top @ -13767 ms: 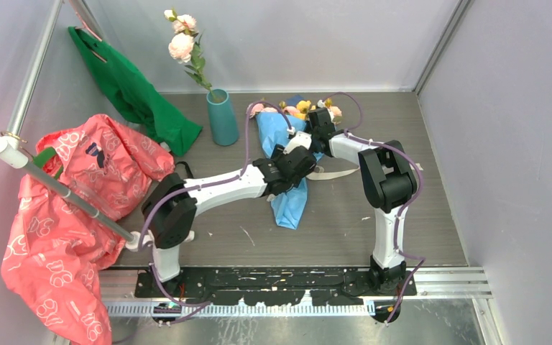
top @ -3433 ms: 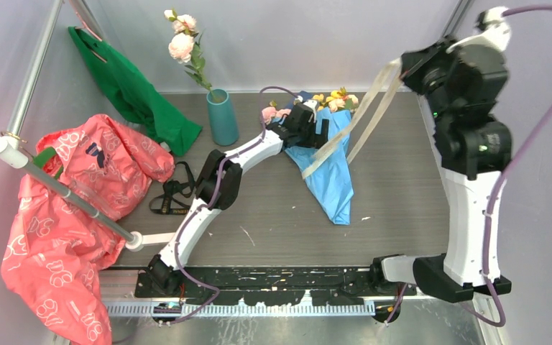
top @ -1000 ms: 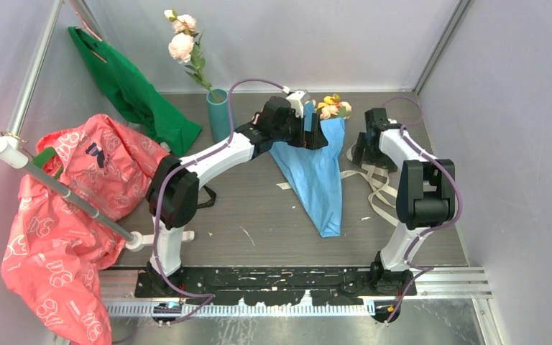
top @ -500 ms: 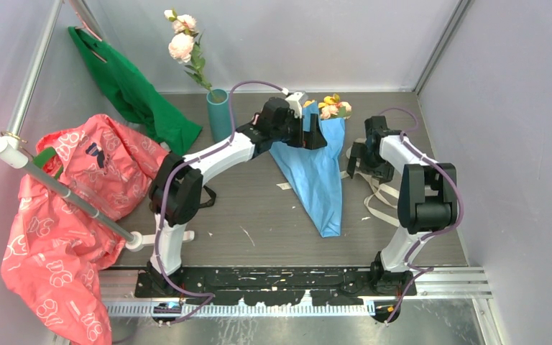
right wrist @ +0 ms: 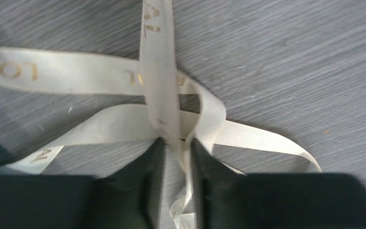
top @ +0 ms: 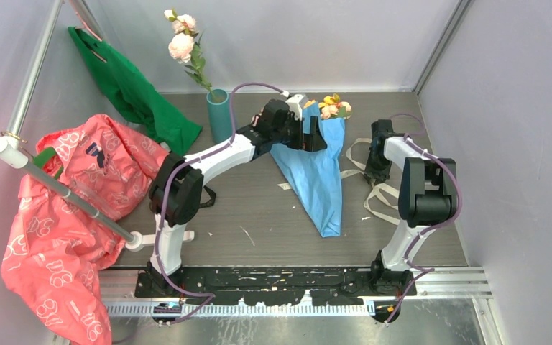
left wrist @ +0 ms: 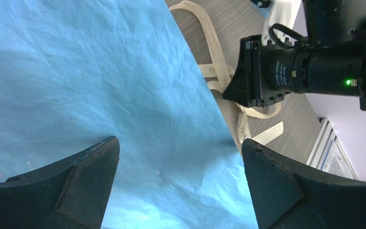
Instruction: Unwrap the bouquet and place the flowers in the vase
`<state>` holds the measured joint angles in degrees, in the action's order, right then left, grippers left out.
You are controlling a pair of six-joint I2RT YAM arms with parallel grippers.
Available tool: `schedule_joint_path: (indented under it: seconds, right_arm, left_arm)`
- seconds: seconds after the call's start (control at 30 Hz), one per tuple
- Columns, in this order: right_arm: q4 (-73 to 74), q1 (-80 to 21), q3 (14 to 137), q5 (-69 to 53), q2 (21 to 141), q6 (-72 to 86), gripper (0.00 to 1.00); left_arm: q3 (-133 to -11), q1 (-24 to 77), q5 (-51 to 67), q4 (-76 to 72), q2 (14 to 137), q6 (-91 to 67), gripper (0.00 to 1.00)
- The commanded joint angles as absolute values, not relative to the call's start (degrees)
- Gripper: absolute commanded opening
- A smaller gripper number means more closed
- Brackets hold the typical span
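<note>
The bouquet (top: 318, 172) lies on the table, a blue paper cone (left wrist: 100, 71) with pink and yellow flowers (top: 333, 106) at its far end. My left gripper (top: 312, 136) hovers over the cone's wide part, open (left wrist: 180, 143), with only paper beneath it. The cream ribbon (top: 374, 198) lies loose on the table right of the cone. My right gripper (top: 376, 171) points down at it, its jaws drawn narrow (right wrist: 176, 140) on the ribbon (right wrist: 157, 57) where the strands cross. The teal vase (top: 219, 115) stands at the back left and holds a pink flower (top: 182, 44).
A green cloth bag (top: 133, 90) hangs at the back left. A red-pink plastic bag (top: 72, 194) drapes over a metal pole (top: 65, 192). A black strap (top: 205, 195) lies by the left arm. In the left wrist view the right arm (left wrist: 310, 71) stands close beside the paper.
My right gripper slid toward the near side along the ribbon and its jaws narrowed from wide open onto the strands. The left arm and the bouquet stayed put.
</note>
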<state>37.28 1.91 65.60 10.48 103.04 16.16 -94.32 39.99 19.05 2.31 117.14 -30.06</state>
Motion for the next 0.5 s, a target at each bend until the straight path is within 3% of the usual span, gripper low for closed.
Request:
schedule_joint_path:
  seconds: [0.0,0.03,0.07,0.43,0.47]
  right_arm:
    - [35.27,3.41,67.21,11.65,103.73,17.98,0.13]
    - [35.07,3.43,67.15,11.79,103.67,18.34,0.03]
    - [34.83,3.43,67.03,11.81,103.33,18.77,0.01]
    - [36.96,3.51,75.77,11.66,89.9,23.04,0.01]
    - [37.69,3.52,76.77,11.63,89.98,22.48,0.05]
  left_arm:
    - [-93.66,39.69,19.54,-1.14,112.87,-30.07,1.0]
    - [-93.42,39.64,19.49,-1.21,112.71,-30.13,1.0]
    - [-93.28,39.66,19.42,-1.23,112.53,-30.07,1.0]
    - [-90.64,39.56,18.42,-0.76,110.86,-29.39,1.0]
    - [-90.27,39.61,18.16,-0.71,110.4,-29.28,1.0]
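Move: The ribbon is right between the right gripper's half-closed tips, about 1 cm below the hand point, lying tangled on the table. The blue wrapping paper's middle is level with it and roughly 20 cm to the left; the yellow flowers lie some 23 cm ahead and 11 cm to the left. From the left gripper, the ribbon is about 21 cm to the right, 6 cm back and 17 cm below. Finish closing the right gripper on the ribbon while easing it about 1 cm to the right at table height. Once it is shut, keep the pinch and lift with growing speed, about 6 cm up and 3 cm forward, away from the table, swinging the fingertips some 10 degrees forward. ##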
